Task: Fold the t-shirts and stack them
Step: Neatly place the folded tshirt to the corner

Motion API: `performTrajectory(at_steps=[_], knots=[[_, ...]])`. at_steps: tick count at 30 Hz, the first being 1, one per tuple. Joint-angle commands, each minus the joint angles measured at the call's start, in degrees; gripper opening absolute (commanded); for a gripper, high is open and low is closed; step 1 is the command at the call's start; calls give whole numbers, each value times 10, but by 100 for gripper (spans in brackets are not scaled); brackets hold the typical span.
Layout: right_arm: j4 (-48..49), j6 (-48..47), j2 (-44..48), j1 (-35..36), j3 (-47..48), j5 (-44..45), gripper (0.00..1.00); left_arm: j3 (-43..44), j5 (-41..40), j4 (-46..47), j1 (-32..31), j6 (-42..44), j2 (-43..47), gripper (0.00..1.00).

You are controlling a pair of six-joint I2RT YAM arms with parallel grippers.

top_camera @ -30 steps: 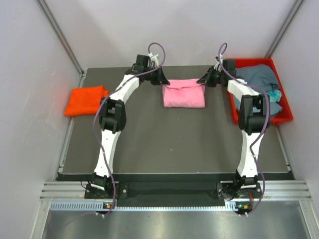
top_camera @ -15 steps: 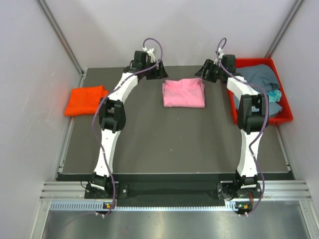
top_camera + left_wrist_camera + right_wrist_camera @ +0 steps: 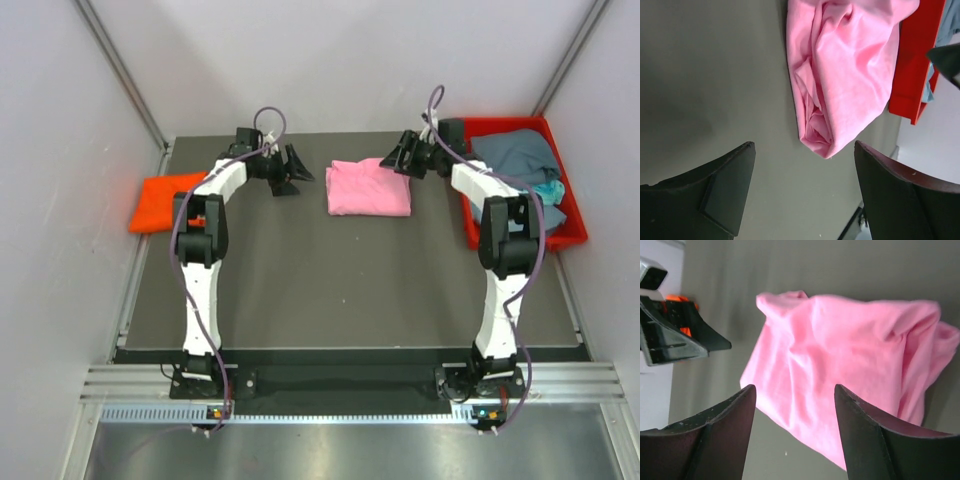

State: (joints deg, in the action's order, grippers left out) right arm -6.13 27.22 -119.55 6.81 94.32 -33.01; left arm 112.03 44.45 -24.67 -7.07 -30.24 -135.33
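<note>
A folded light pink t-shirt [image 3: 368, 187] [image 3: 850, 65] [image 3: 850, 345] lies on the dark table near its far edge. My left gripper [image 3: 292, 170] [image 3: 804, 145] hangs open a little to its left, off the cloth, with nothing between its fingers. At the shirt's right far corner my right gripper [image 3: 400, 160] [image 3: 795, 387] is open just above the cloth, not holding it. A folded bright orange t-shirt [image 3: 165, 200] sits at the table's left edge. Grey-blue [image 3: 520, 155] and teal [image 3: 550, 190] t-shirts lie crumpled in the red tray [image 3: 520, 240].
The red tray [image 3: 912, 75] stands at the far right, close beside the right arm. White walls with metal rails enclose the table on three sides. Dark tabletop [image 3: 340, 280] stretches between the pink t-shirt and the arm bases.
Both grippers have opened and let go of the pink t-shirt, which now lies flat. The left gripper has drawn away to the left; the right gripper has shifted only a little.
</note>
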Motion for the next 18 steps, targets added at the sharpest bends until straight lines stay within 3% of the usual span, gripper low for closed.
performTrajectory(at_steps=[1,18], knots=[[10,-5,-16,11,9,-12,64,5,60,26,-8,-15,-2,84],[-14,-46,-61,18,-20,17,65,35,75,74,-37,-45,-107,83]])
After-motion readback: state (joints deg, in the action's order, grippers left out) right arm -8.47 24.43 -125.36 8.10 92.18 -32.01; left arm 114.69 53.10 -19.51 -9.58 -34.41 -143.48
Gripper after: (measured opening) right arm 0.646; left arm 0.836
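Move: The folded pink t-shirt lies about 16 cm to the left hand's right, 4 cm back and 8 cm below. From the right hand, it is some 7 cm left, 6 cm back and 12 cm below. An orange folded cloth lies roughly 30 cm left of the left hand and 8 cm back; the red bin is about 28 cm right of the right hand and 4 cm back. With fingers staying open, right sinks 8 cm towards the t-shirt; left moves 4 cm right and 3 cm down. ##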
